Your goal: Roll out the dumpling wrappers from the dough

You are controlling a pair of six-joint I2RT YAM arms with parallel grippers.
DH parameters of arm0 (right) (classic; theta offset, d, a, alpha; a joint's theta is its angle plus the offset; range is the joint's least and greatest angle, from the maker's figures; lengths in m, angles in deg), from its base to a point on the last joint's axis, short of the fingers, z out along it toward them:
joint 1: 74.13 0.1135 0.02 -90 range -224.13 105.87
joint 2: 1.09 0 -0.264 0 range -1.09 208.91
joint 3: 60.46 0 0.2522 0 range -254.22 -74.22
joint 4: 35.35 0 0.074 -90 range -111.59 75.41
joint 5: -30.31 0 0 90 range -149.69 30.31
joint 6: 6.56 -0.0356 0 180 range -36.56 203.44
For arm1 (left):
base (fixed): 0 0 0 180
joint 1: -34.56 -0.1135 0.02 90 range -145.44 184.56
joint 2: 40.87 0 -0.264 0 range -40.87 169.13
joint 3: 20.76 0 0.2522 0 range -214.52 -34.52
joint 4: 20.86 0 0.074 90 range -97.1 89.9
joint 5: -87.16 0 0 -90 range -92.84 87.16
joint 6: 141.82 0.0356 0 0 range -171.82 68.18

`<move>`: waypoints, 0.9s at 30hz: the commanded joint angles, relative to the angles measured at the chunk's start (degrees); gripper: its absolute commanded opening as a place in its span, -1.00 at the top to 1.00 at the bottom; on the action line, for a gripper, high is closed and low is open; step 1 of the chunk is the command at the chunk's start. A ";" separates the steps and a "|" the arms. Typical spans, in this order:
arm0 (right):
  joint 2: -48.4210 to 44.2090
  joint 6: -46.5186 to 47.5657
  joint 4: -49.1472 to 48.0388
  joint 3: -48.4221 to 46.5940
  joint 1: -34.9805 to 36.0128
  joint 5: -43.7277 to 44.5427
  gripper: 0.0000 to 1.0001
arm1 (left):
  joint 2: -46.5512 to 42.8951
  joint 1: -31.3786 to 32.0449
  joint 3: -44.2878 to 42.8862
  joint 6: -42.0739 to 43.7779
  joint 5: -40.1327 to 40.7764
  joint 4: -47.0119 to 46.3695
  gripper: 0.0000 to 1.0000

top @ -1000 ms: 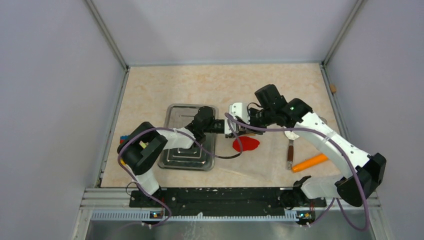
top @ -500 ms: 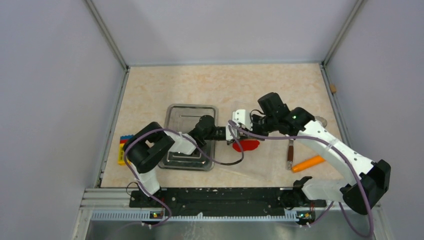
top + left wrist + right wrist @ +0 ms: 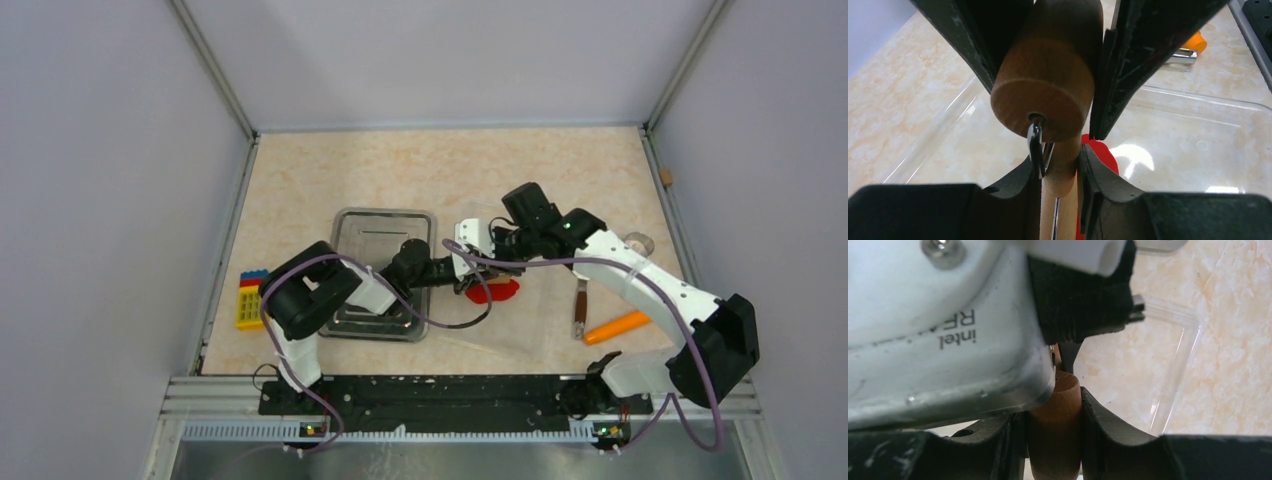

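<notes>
The red dough (image 3: 499,291) lies flattened on a clear plastic sheet (image 3: 540,322); it shows under the pin as a red patch (image 3: 1102,153) in the left wrist view. A small wooden rolling pin (image 3: 1048,85) hangs just over its upper left edge. My left gripper (image 3: 1060,162) is shut on the pin's pale handle (image 3: 1062,176). My right gripper (image 3: 1054,405) is shut on the brown handle (image 3: 1054,435). Both meet at the middle of the table, left gripper (image 3: 457,268) and right gripper (image 3: 479,254). Dumpling wrappers are out of view.
A steel tray (image 3: 383,215) sits left of the dough under the left forearm. Right of the sheet lie a wooden-handled tool (image 3: 580,304), an orange carrot (image 3: 618,326) and a metal ring (image 3: 637,243). A coloured toy block (image 3: 249,300) rests at the left edge.
The left jaws have closed onto the pin's handle. Both grippers have come nearer and lower with the pin, now covering the dough's upper left edge.
</notes>
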State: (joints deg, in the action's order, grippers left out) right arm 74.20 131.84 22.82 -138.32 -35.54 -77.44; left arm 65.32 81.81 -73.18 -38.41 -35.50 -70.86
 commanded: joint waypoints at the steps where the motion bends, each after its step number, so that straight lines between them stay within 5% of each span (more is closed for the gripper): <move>1: 0.56 -1.70 -3.44 0.66 0.92 -2.46 1.00 | 2.21 -0.60 0.17 -3.40 7.78 -2.10 1.00; 11: 2.49 -1.90 -6.17 6.10 0.87 -0.68 1.00 | 8.77 -0.81 1.19 -4.16 11.17 -4.74 1.00; 27: 9.19 -3.97 -13.34 1.72 0.87 5.95 1.00 | 14.21 -2.57 -7.35 -11.50 12.09 -2.23 1.00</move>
State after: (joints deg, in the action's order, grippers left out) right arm 78.66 130.25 10.34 -137.42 -36.85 -73.42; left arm 75.68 78.96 -76.19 -47.49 -31.53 -85.27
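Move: Both hands already hold the upright double roller, its lower roller on the red dough. The dough's middle lies some 6 cm below the left hand, 1 cm back and 2 cm to its right. From the right hand it is about 11 cm below, 2 cm back and 1 cm right. The baking tray is about 23 cm left and 2 cm ahead of the left hand; the spatula lies roughly 20 cm right and 3 cm back from the right hand, the carrot 28 cm right and 11 cm back. Still bearing on the dough through the lower roller, both hands drive the roller tool forward, away from the bases, about 4 cm on the left and 5 cm on the right, gathering speed after a slow start and sinking slightly, under 1 cm. The left keeps its pinch on the handle and the right its grip on the upper roller, creeping 1 cm left; each wrist turns some 5 to 10 degrees. ##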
